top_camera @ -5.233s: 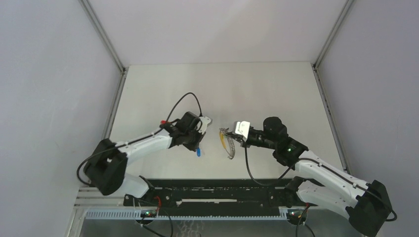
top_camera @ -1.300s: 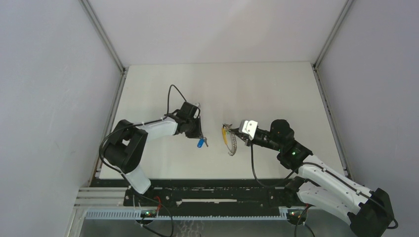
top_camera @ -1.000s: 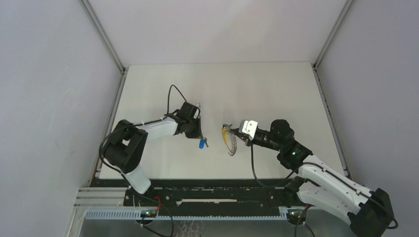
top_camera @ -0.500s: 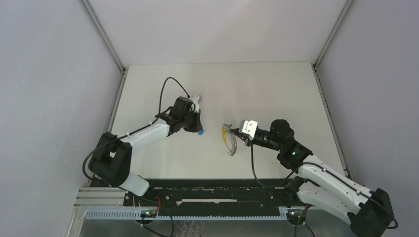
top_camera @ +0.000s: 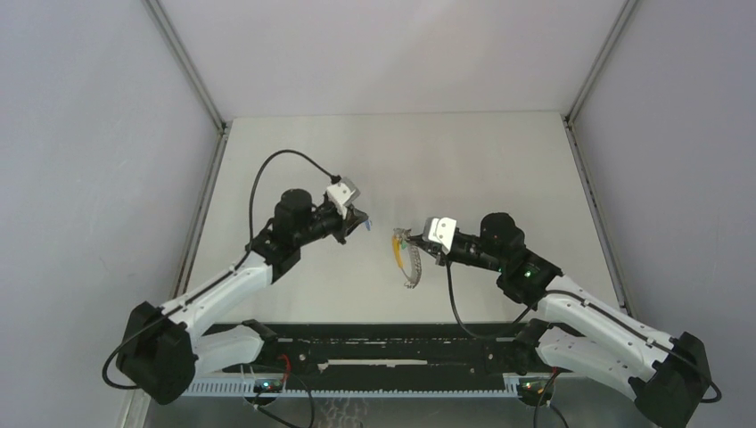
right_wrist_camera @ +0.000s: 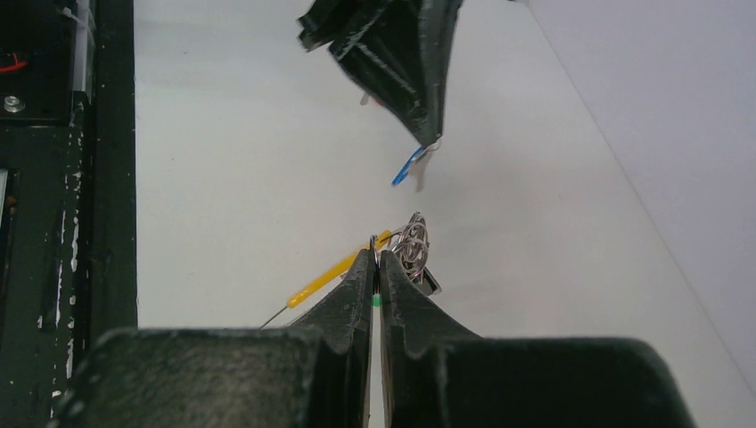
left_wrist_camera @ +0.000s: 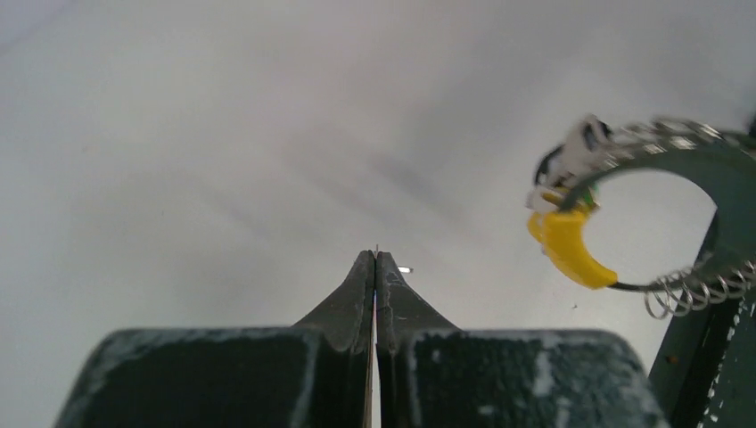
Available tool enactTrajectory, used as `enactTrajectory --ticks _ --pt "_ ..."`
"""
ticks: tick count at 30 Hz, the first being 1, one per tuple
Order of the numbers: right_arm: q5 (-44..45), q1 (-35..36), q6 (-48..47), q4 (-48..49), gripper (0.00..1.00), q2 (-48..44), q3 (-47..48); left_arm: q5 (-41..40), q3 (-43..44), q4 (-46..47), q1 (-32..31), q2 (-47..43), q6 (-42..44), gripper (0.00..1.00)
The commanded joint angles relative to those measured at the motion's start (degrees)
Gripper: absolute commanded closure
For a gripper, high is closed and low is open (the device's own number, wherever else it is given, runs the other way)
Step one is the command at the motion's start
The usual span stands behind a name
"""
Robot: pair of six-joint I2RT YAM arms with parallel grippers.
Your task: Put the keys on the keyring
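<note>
My left gripper (top_camera: pixel 359 218) is shut on the key with the blue head (right_wrist_camera: pixel 408 167). The key hangs off its tip above the table, and in the left wrist view only a thin metal edge shows between the shut jaws (left_wrist_camera: pixel 375 259). My right gripper (top_camera: pixel 413 243) is shut on the keyring (right_wrist_camera: pixel 392 237) and holds it off the table. The ring's yellow tab (left_wrist_camera: pixel 566 245) and coiled metal spring dangle from it. The two gripper tips face each other a short way apart, with the key left of the ring in the top view.
The white table (top_camera: pixel 481 160) is walled by grey panels on both sides and at the back. A black rail (top_camera: pixel 383 343) with the arm bases runs along the near edge. Each arm trails a black cable.
The left gripper closed on the blue key on the table, lifted it and swung to point right toward the keyring. The right gripper shifted slightly left, still holding the ring.
</note>
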Motion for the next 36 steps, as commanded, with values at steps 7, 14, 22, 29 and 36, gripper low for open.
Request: enactTrajectory --ticks 7,14,22,29,36 --pt "-1.4 0.7 -4.6 -1.0 1.00 2.5 5.4 19.5 -9.1 15.3 0.0 -11.6 22.1 1.00" --pt "-8.5 -1.2 -9.6 0.1 1.00 4.9 5.4 28.1 -10.0 13.6 0.0 -15.3 26.9 1.00" --pt "-11.9 -2.2 -13.6 0.8 1.00 7.1 6.2 34.3 -8.4 8.2 -0.1 -14.1 30.6 1.00" --pt "-13.4 -2.3 -14.8 -0.8 1.00 8.1 7.8 33.0 -6.5 2.4 -2.2 -13.7 34.4 1.00" --pt "-14.8 -1.0 -15.7 -0.3 1.00 9.7 7.9 32.2 -6.1 2.4 -3.5 -14.2 34.7 1.00"
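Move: The left gripper already holds the blue key. The keyring hangs in the right gripper, its middle about 9 cm back and 9 cm right of the left hand, some 2 cm above it. The red key lies on the table about 8 cm ahead, 19 cm left and 18 cm below the left hand. From the right hand, the blue key is some 7 cm ahead, 9 cm left and 5 cm below. Bring the left gripper back about 11 cm and slightly right towards the keyring, rising first, then sinking part of the way again. As it travels, swing its fingers clockwise some 40 degrees and tip them up until they point right at the other hand. Keep both grips shut, and ease the right gripper a couple of centimetres left, turning it slightly counter-clockwise. ##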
